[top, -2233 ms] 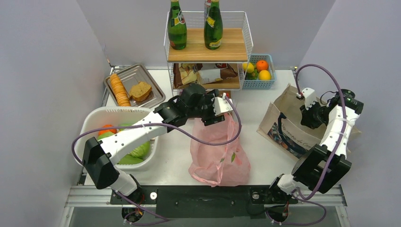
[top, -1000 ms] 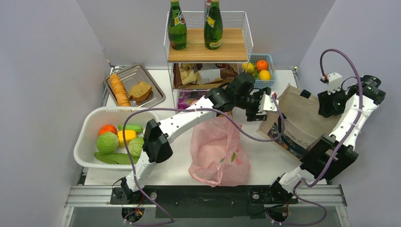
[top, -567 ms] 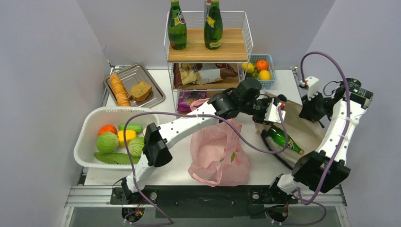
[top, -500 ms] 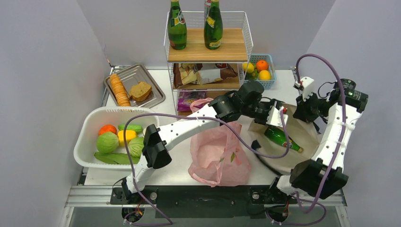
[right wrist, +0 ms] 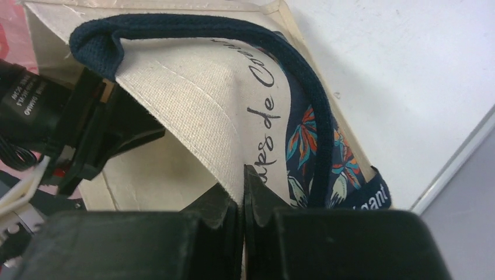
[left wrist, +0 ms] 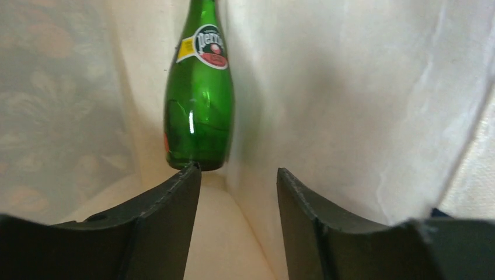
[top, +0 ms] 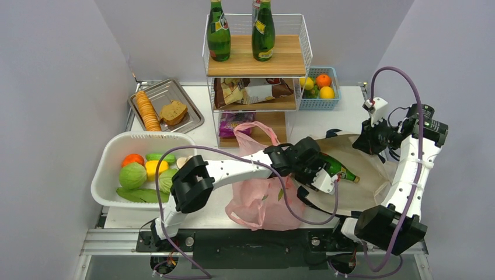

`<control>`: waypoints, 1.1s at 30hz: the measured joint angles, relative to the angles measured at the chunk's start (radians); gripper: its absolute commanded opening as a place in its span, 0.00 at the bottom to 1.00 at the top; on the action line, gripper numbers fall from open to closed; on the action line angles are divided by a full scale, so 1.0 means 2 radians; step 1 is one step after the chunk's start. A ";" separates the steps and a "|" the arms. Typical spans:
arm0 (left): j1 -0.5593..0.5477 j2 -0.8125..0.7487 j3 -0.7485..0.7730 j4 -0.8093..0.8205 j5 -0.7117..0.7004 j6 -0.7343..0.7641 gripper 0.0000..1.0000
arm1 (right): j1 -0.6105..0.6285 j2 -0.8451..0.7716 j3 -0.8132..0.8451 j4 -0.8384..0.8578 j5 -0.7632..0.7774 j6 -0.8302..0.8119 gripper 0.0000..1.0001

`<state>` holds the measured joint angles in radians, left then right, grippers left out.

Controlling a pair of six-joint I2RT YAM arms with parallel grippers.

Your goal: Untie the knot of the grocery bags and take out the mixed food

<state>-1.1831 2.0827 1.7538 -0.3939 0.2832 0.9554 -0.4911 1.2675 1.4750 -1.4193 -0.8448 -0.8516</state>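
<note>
The pink grocery bag (top: 262,195) lies crumpled at the table's front centre, one loop handle (top: 257,130) standing up behind it; I cannot make out a knot. My left gripper (top: 324,177) is open inside the beige canvas tote (top: 365,188), its jaws (left wrist: 239,175) just short of the base of a green glass bottle (left wrist: 198,111) lying in the tote (left wrist: 362,87). The bottle (top: 337,170) also shows from above. My right gripper (top: 366,142) is shut on the tote's upper edge (right wrist: 192,99), pinching the canvas (right wrist: 243,175). A lemon-yellow item (top: 153,169) and cucumber (top: 160,156) lie in the white tub (top: 111,153).
A wire shelf rack (top: 257,58) with two green bottles stands at the back, a purple packet (top: 233,122) on its lowest level. A blue fruit basket (top: 320,87) sits beside it. A metal tray (top: 166,104) of biscuits is back left.
My left arm swung from the pink bag to the tote and reached down into it. My right gripper pulled the tote's edge open, baring the green bottle. The pink bag shifted slightly.
</note>
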 measured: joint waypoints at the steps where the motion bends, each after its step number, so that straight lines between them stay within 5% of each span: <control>1: -0.001 0.002 0.001 0.003 -0.006 0.003 0.53 | 0.000 0.004 0.000 0.000 -0.003 0.002 0.00; 14: -0.001 0.198 0.275 -0.027 -0.035 0.053 0.69 | 0.000 0.043 0.005 -0.004 -0.018 0.010 0.00; 33: 0.002 0.305 0.359 -0.045 -0.049 0.107 0.83 | 0.001 0.043 0.004 -0.038 -0.014 -0.019 0.00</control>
<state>-1.1793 2.6934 2.4710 -0.4843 0.1844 1.1690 -0.4892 1.3537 1.4837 -1.4952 -0.8726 -0.8906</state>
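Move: The green bottle lies inside the beige tote bag, about 10 cm to the right of the left hand, some 6 cm ahead and 10 cm below it. The bag's rim, pinched in the right hand, is roughly 10 cm to the left hand's right, 4 cm ahead and 13 cm higher; the pink bag sits about 18 cm to its left, 5 cm back and 9 cm lower. From the right hand the bottle is some 23 cm below, about level fore and aft and 3 cm to the left. The green bottle is reached inside the tote: the left hand goes about 10 cm right and 7 cm forward, first rising a couple of centimetres, then sinking to end some 8 cm lower, rolling about 15 degrees while its half-open fingers spread wide to straddle the bottle's body. The right hand keeps its shut fingers on the bag's rim, dipping barely 1.5 cm. ##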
